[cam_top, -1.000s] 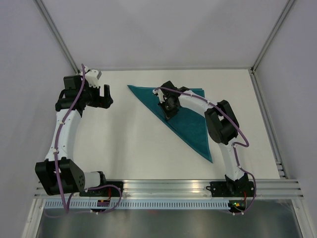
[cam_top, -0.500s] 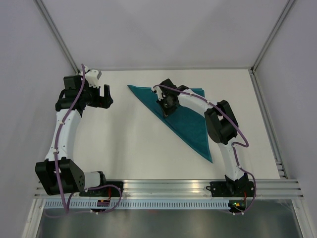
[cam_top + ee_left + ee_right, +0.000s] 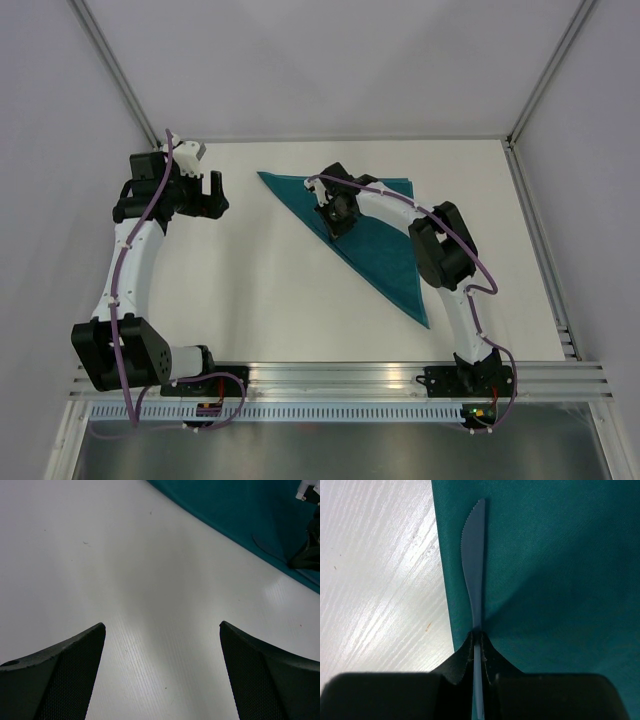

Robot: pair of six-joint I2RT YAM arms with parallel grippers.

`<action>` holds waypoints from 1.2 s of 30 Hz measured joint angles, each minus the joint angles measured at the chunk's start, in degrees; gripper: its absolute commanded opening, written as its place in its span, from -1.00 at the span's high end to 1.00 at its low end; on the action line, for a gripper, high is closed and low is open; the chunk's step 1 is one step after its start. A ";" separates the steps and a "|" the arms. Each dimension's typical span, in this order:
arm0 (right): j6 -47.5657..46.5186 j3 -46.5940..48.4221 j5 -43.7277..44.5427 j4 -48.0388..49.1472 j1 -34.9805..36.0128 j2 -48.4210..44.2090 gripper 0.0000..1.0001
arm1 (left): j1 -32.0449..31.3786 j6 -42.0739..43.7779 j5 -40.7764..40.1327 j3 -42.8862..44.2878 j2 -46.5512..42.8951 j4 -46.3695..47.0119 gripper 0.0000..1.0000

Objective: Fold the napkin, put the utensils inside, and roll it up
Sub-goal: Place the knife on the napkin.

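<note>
The teal napkin (image 3: 385, 255) lies folded into a triangle on the white table, right of centre, its long edge running from back left to front right. My right gripper (image 3: 335, 222) is low over its back part. In the right wrist view the utensil, a slender blue knife (image 3: 472, 565), lies on the napkin (image 3: 560, 580) just inside its left edge, serrated tip pointing away. The right gripper (image 3: 477, 637) has its fingers close on both sides of the knife's handle. My left gripper (image 3: 212, 192) hovers open over bare table, left of the napkin (image 3: 240, 510), holding nothing (image 3: 162, 625).
White walls with metal corner posts enclose the table on three sides. An aluminium rail (image 3: 330, 375) carrying both arm bases runs along the near edge. The right gripper's dark tip (image 3: 307, 555) shows at the right edge of the left wrist view.
My right gripper has hardly moved over the napkin with the knife between its fingers. The left arm has not moved.
</note>
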 measured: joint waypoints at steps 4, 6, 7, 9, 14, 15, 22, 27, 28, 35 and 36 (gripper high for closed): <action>-0.04 0.00 0.00 0.00 0.04 0.00 0.73 | 0.00 0.00 0.00 0.00 0.02 0.02 -0.96; -0.15 0.00 0.00 0.00 0.02 0.00 0.71 | 0.00 0.00 0.02 0.00 0.02 0.02 -0.96; -0.20 0.02 0.00 0.00 0.02 0.00 0.66 | 0.00 0.00 0.02 0.00 0.02 0.02 -0.96; -0.22 0.02 0.00 -0.02 0.04 0.00 0.57 | 0.00 0.00 0.00 0.00 0.02 0.02 -0.96; -0.39 0.15 0.00 -0.09 0.02 0.00 0.50 | 0.00 0.00 0.02 0.00 0.13 0.02 -0.96; -0.42 0.17 0.00 -0.09 0.02 0.00 0.46 | 0.00 0.00 0.04 0.00 0.26 0.02 -0.96; -0.44 1.07 -0.15 -0.74 0.02 0.00 0.19 | 0.00 0.00 0.09 0.00 1.11 0.07 -0.96; -0.55 2.97 -0.35 -2.05 -0.37 -1.51 0.06 | -0.46 0.00 0.37 0.00 0.74 0.85 -0.96; -0.57 3.30 -0.61 -2.32 -0.59 -2.36 0.05 | -1.03 0.00 0.07 0.00 0.39 1.22 -0.97; -1.81 1.53 -3.19 -2.56 -10.43 -13.31 0.05 | -20.20 2.62 -9.81 -3.08 -5.22 7.56 -0.97; -2.27 0.31 -3.19 -2.56 -13.53 -15.37 0.05 | -24.50 3.52 -11.82 -4.00 -5.60 8.85 -0.96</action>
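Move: The right fingers still grip the knife, which lies on the napkin along its diagonal fold; its middle is about 1 cm back and 1 cm right of the hand, some 1 cm below. The napkin's middle lies about 9 cm right and 3 cm ahead, its far right corner 22 cm right and 17 cm ahead. From the left hand, the knife is roughly 26 cm right, 1 cm ahead and 21 cm below, the napkin's left corner 6 cm right and 18 cm ahead. Right fingers open, release the knife, rise 13 cm and swing right; left hand, open, sweeps 12 cm right towards it. ##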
